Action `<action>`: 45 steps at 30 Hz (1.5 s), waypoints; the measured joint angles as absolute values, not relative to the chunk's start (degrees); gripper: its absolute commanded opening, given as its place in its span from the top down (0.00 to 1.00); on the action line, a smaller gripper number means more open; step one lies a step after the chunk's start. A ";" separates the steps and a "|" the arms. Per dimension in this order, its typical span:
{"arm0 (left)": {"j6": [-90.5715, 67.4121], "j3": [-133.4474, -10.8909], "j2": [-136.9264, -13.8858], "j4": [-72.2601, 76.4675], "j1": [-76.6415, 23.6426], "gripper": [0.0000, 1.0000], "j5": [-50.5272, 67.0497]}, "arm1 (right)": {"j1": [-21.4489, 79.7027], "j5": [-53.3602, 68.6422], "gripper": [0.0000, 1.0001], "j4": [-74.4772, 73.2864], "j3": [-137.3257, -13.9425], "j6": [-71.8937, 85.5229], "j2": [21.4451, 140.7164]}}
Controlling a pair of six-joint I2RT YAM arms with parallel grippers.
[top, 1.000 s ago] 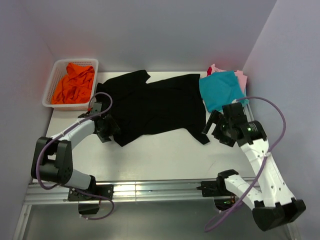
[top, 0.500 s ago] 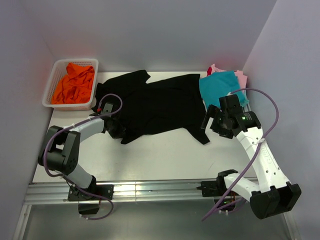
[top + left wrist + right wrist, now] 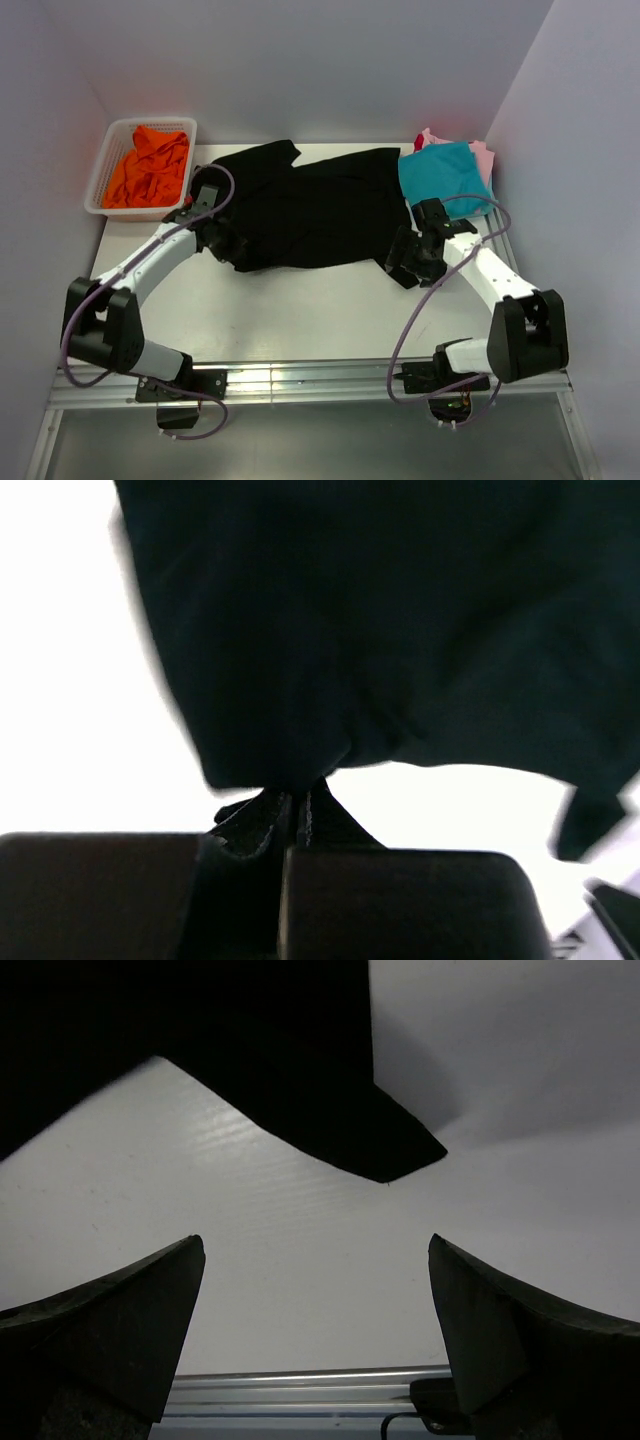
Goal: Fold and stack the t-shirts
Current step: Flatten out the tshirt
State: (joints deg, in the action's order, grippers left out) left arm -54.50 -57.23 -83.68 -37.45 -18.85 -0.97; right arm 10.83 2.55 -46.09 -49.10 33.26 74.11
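Note:
A large black t-shirt (image 3: 310, 210) lies spread across the middle of the table. My left gripper (image 3: 228, 246) is shut on its near left corner; in the left wrist view the cloth (image 3: 380, 630) bunches into the closed left gripper (image 3: 295, 800). My right gripper (image 3: 405, 262) stands open just in front of the shirt's near right corner (image 3: 330, 1110), with only bare table between the fingers of the right gripper (image 3: 315, 1250). A teal t-shirt (image 3: 445, 178) tops a pile with pink (image 3: 483, 155) and red (image 3: 419, 141) at the back right. An orange t-shirt (image 3: 148, 165) lies in the basket.
The white mesh basket (image 3: 100, 182) stands at the back left beside the wall. Walls close the table at the left, back and right. A metal rail (image 3: 300, 380) runs along the near edge, also seen as a rail (image 3: 300, 1385) in the right wrist view.
My left gripper has gone from open to shut on the black shirt's corner and drawn it slightly back. The right arm has swung left and down to the shirt's near right corner.

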 measured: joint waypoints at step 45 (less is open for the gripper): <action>-58.94 -60.16 -62.85 -60.88 -18.85 1.00 -5.45 | 17.02 6.15 0.00 -42.46 -37.87 47.09 69.45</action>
State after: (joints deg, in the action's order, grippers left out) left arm -58.94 -60.16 -62.85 -60.88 -18.85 -5.45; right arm 17.02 6.15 -42.46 -37.87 47.09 69.45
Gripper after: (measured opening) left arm 0.026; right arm 0.999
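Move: The left hand, already pinching the black t-shirt's near-left edge some 7 cm above the table, has the bare table it draws towards about 8 cm back and 4 cm left; the basket is 24 cm ahead and 24 cm left. The t-shirt's near-right corner lies roughly 3 cm ahead of the right hand, 4 cm right and 6 cm below, the teal shirt 26 cm ahead and 9 cm right. Still pinching the black t-shirt's near-left edge, the left hand lifts it about 10 cm while drawing it back some 7 cm and a little left, then sinks 2 cm. The right hand, fingers wide open, reaches about 3.5 cm forward towards the near-right corner, pauses, then sweeps back about 9 cm, going left and sinking slightly, with a small creep forward at the end. ##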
